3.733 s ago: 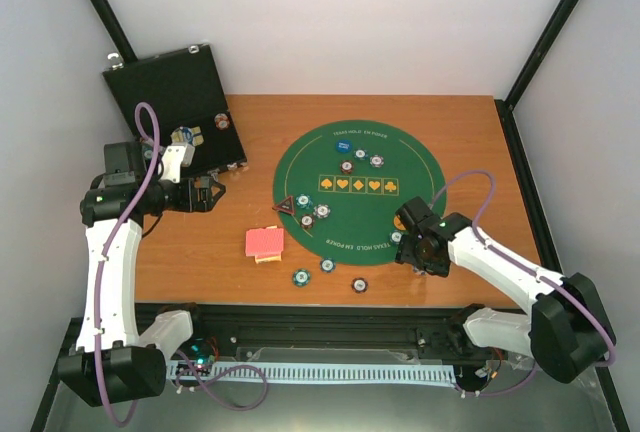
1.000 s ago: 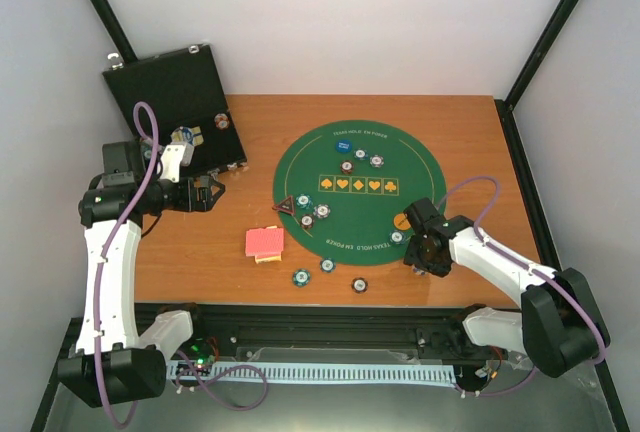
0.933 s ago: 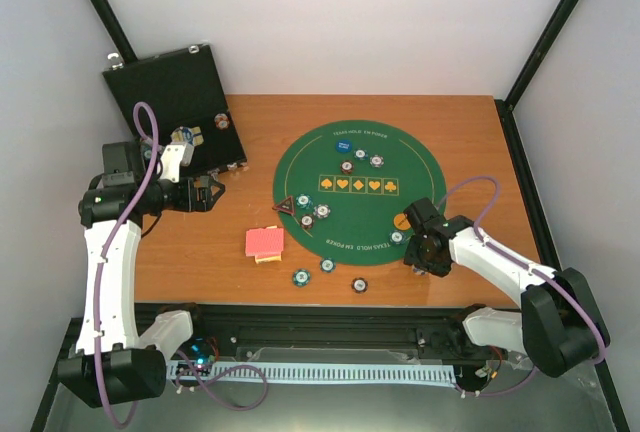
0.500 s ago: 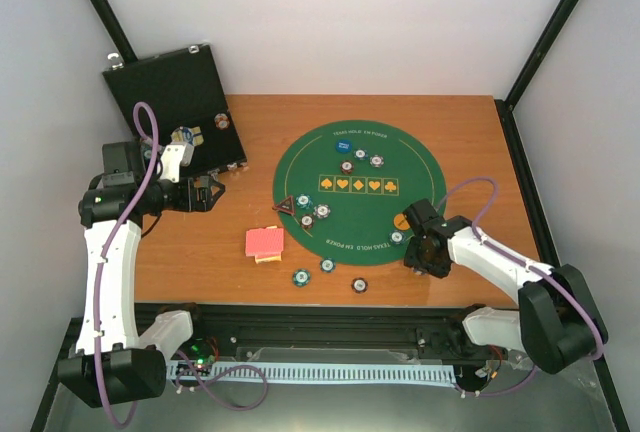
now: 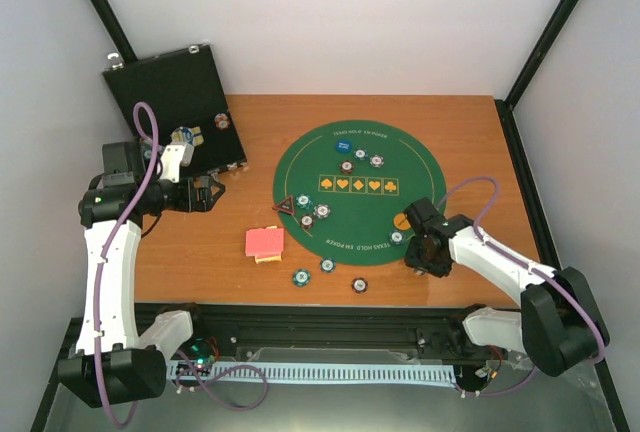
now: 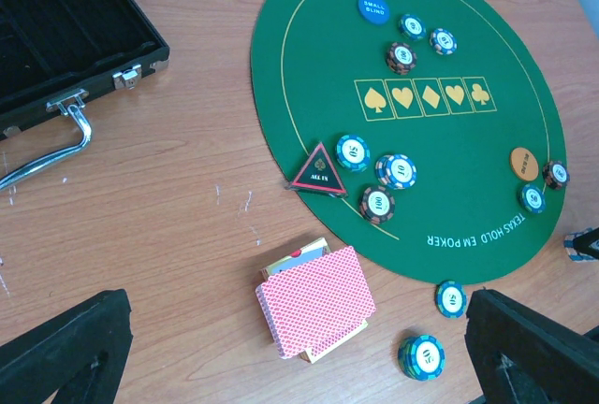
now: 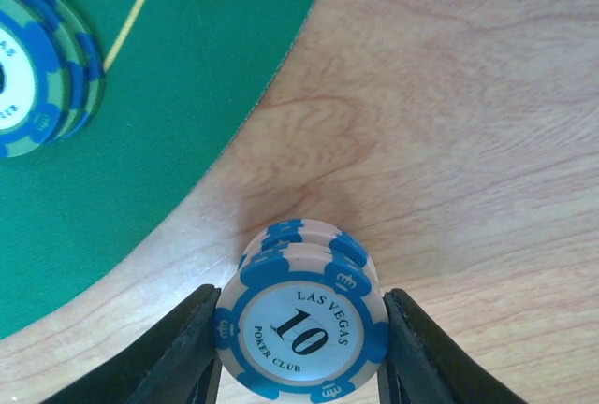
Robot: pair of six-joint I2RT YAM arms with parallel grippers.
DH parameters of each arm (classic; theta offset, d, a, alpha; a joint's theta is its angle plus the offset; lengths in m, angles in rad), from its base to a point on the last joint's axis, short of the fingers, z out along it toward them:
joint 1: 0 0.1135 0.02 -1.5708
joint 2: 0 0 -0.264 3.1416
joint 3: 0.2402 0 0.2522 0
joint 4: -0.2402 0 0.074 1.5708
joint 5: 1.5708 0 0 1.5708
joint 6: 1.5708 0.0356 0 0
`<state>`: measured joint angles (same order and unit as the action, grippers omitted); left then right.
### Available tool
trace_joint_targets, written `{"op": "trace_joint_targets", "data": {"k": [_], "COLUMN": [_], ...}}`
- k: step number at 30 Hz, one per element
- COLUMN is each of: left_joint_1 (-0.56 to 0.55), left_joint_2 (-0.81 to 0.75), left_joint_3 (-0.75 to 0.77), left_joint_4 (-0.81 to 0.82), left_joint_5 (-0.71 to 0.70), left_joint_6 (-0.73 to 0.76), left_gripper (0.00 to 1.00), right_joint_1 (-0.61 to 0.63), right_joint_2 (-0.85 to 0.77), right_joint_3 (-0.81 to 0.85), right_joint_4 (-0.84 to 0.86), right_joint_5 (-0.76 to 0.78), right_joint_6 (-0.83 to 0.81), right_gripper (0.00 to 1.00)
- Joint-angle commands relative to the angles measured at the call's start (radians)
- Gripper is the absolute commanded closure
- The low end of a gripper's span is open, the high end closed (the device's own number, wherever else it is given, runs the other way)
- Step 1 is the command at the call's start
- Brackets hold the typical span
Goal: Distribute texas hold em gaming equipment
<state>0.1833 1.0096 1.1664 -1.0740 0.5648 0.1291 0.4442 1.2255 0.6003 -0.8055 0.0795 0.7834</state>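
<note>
My right gripper point(image 7: 299, 343) is shut on a small stack of blue-and-white "10" poker chips point(image 7: 304, 320), over bare wood just off the edge of the green felt mat point(image 7: 112, 170). In the top view this gripper point(image 5: 425, 249) is at the mat's point(image 5: 350, 214) near-right rim, beside the orange button point(image 5: 401, 220). My left gripper point(image 5: 210, 194) is open and empty, left of the mat. Its view shows the red-backed card deck point(image 6: 316, 303), the dark triangular button point(image 6: 318, 172), the blue button point(image 6: 374, 8) and several chips on the mat.
An open black case point(image 5: 170, 92) stands at the back left, with chips in it. Loose teal chips point(image 5: 300, 277) point(image 5: 327, 265) point(image 5: 359, 285) lie on the wood near the front edge. The deck point(image 5: 264, 242) lies left of them.
The right gripper has shifted slightly right since the earliest frame, uncovering the orange button; over the last second it has barely moved. The left arm has not moved.
</note>
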Motion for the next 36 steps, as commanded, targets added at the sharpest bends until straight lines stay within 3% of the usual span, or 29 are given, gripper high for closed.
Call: {"op": "trace_joint_targets", "data": {"k": [1,9,19,28,36], "left_joint_1": [0.005,0.006,0.006,0.007,0.006], "left_joint_2": [-0.010,-0.001,0.006,0.033,0.051], "left_joint_3": [0.037,0.035,0.040,0.047,0.021], "left_joint_4": [-0.018,-0.012,-0.014,-0.009,-0.001], "left_joint_5": [0.006,0.007,0.007,-0.002,-0.018], "left_joint_6": [0.012,0.010,0.009,0.029,0.076], "left_gripper": [0.00,0.00,0.00,0.00,0.00], "right_joint_1": [-0.004,-0.016,-0.135,-0.221,-0.265], "right_joint_2": [-0.038,-0.005,0.275,0.520,0.606], "right_joint_3": [0.052,0.243,0.512,0.646,0.652], "right_joint_4": [-0.045,-0.140,-0.119,-0.045,-0.014], "right_joint_5": [0.013,0.048,0.038,-0.005,-0.009], "right_joint_6": [0.004,-0.051,-0.169,-0.228,-0.243], "right_gripper": [0.79,0.82,0.83,0.84,0.85]}}
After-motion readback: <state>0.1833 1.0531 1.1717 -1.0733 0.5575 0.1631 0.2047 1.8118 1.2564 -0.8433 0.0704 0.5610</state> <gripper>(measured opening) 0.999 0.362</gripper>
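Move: The right gripper already grips the upper blue-and-white 10 chips; the clear mat spot they go to lies about 18 cm ahead and 1 cm right, some 3 cm lower. The dark chips stand about 10 cm straight ahead; the blue-green chips 8 cm ahead and 7 cm left; the orange disc 12 cm ahead and 5 cm left. From the idle left gripper, that spot is roughly 10 cm ahead, 52 cm right and 26 cm below. Lift the right gripper off the stack with its 10 chips pinched, then carry them in an arc some 17 cm forward, over the dark chips, towards the clear green by the mat's right edge. Rise about 8 cm by midway, letting the fingertips tip slightly forward, then sink about 6 cm and bring them back to pointing down; keep the grip unchanged. ##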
